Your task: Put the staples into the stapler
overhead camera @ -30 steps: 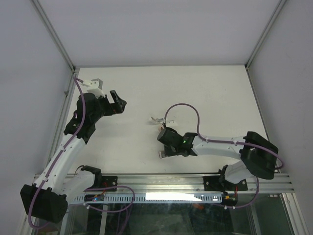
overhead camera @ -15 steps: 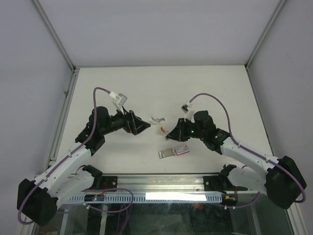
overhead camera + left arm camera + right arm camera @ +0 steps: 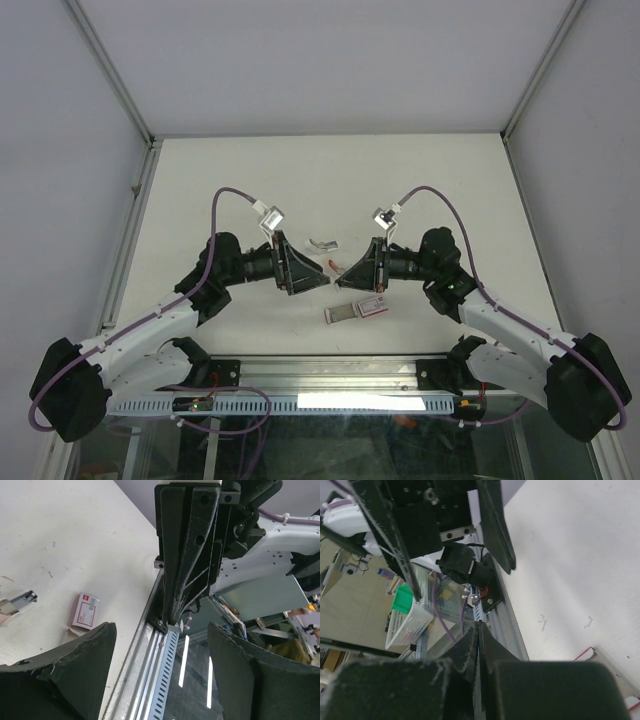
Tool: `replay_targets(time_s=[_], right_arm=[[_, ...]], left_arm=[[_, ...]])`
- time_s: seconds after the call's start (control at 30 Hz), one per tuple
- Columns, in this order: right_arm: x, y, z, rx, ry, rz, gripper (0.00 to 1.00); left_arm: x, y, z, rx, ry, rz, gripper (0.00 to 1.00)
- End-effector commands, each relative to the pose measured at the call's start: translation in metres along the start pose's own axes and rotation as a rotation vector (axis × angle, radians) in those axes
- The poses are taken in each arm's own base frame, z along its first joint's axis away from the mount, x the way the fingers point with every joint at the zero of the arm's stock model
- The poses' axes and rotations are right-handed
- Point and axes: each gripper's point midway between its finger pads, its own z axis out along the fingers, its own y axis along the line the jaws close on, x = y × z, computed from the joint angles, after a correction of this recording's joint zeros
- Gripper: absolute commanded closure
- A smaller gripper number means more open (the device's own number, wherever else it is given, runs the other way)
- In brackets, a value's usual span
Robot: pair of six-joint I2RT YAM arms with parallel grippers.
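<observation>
The red-pink staple box (image 3: pixel 372 307) with its white label lies near the table's front edge, and its greyish tray (image 3: pixel 340 314) is pulled out to its left. No strips of staples can be made out in the tray. A small silvery piece (image 3: pixel 322 244) and a red part (image 3: pixel 331 265), seemingly the stapler, lie just beyond. My left gripper (image 3: pixel 322 282) and right gripper (image 3: pixel 344 283) hang tip to tip above this spot, apart. The left gripper (image 3: pixel 160 630) is open and empty and faces the right one's shut fingers (image 3: pixel 182 580). The right gripper (image 3: pixel 479 627) is shut on another small silvery piece at its tips.
Two loose bent staples (image 3: pixel 542 622) lie on the white table (image 3: pixel 430 180). The box (image 3: pixel 85 611) shows on the left of the left wrist view. The metal rail (image 3: pixel 340 370) with both arm bases runs along the near edge. Grey walls enclose the other sides.
The right gripper has risen and the left one has moved towards it, and they are now nose to nose over the middle front of the table. The left gripper's fingers have come somewhat closer together.
</observation>
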Motion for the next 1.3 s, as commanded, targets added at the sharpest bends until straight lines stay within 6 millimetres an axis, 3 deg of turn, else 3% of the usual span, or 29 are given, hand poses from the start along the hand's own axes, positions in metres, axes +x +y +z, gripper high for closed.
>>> replay_targets(time_s=[0.0,0.53,1.27], right_arm=[[-0.011,0.034,-0.003,-0.146,-0.011,-0.087,1.00],[-0.005,0.027,-0.003,-0.131,0.007,-0.073,1.00],[0.001,0.018,-0.001,-0.107,0.031,-0.031,1.00]], left_arm=[[-0.002,-0.022,0.012,0.083,-0.001,-0.013,0.27],[0.004,-0.042,0.023,0.144,0.021,-0.032,0.55],[0.007,-0.037,0.024,0.122,0.025,-0.054,0.93]])
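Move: The staple strip, pinched in the right fingertips, lies about 2 cm back, 3 cm right and 1 cm below the open left hand. From the right hand, it sticks out some 1 cm to the left; the open staple tray is roughly 20 cm below and 1 cm back, the red-and-white box 7 cm right and 1 cm ahead at that depth, and the pink stapler 9 cm ahead and 1 cm left, also 20 cm down. Left hand eases about 4 cm right and back, closing on the staple strip the right hand still pinches. ##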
